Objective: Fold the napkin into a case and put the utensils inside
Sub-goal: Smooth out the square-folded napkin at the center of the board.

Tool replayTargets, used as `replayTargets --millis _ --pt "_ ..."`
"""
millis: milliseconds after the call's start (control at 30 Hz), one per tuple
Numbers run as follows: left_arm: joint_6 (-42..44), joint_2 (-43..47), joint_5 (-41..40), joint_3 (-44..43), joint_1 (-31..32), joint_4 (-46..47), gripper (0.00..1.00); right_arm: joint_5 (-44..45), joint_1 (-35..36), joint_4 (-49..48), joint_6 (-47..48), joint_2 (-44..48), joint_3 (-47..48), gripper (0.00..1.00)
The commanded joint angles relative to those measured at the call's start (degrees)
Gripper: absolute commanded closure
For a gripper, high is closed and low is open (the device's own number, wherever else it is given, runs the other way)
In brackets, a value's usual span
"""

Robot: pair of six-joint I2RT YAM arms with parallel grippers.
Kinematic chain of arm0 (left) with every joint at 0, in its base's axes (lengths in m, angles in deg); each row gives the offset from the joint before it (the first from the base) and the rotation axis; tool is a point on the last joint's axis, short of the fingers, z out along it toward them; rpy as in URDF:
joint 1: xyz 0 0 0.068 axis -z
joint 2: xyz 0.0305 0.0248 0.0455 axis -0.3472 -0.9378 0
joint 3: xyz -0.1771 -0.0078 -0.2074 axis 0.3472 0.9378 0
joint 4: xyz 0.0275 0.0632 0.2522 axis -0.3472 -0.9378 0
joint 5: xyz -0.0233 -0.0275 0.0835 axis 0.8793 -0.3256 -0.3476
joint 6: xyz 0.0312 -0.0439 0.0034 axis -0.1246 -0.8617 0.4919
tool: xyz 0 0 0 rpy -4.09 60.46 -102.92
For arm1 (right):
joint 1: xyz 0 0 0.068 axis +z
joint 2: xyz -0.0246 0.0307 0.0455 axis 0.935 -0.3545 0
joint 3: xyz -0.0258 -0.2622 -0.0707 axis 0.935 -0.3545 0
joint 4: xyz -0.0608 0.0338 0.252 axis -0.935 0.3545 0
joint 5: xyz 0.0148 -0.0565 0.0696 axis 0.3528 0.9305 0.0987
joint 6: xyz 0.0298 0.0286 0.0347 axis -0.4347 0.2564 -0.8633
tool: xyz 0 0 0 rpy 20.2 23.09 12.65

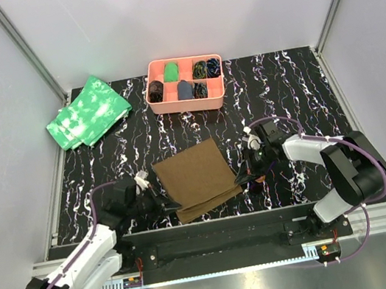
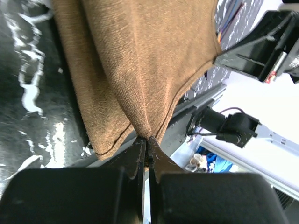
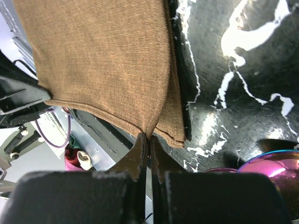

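Observation:
The brown napkin lies in the middle of the table, its near part doubled over a lower layer. My left gripper is shut on the near left corner of the upper layer, and the cloth rises in a pinched ridge from the fingertips. My right gripper is shut on the near right corner, with the cloth stretched away from it. A shiny purple-pink rounded utensil end lies on the table just right of that gripper. Slim coloured utensil stems show past the napkin's right edge.
A pink compartment tray with small items stands at the back centre. Green white-mottled cloths lie at the back left. The black marbled table ends in a metal rail close behind both grippers.

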Motion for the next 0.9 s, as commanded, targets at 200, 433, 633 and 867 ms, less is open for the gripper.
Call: replayTargets --millis 200,433,633,867 --pt "-3.04 -3.87 -1.53 1.71 7.23 3.77 1.00 3.31 0.10 2.44 -0.46 -0.85 -1.13 1.00" --pt "-1.55 -11.78 -4.25 1.80 10.39 7.73 1.00 5.34 0.10 0.95 -2.48 -2.34 -2.44 1.00" --pt "-0.41 -20.30 -12.15 -4.42 10.22 4.32 1.00 4.37 0.80 -5.46 -5.56 -5.59 -3.15 1.00" --pt "14.34 -38.47 -13.75 -18.67 -0.05 -3.08 1.00 2.62 1.68 -14.42 -11.27 -8.93 -3.15 1.00"
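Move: Each closed gripper still holds one end of the napkin's raised near edge. The napkin's middle is about 6 cm ahead of the left hand, 6 cm to its right and some 5 cm lower; from the right hand it is roughly 3 cm ahead, 11 cm left and 3 cm lower. The purple utensils lie about 5 cm to the right hand's right and 2 cm back. The board's near edge runs some 5 cm behind the left hand. Back and down first, the left hand sinks about 4.5 cm as it draws the napkin's near edge some 3.5 cm towards the board's near edge, then sweeps forward 5 cm or so, low over the board, its fingertips tipping down about 15 degrees. The right hand mainly sinks about 3 cm towards the board, easing slightly back and then forward again. Both keep their pinch. ##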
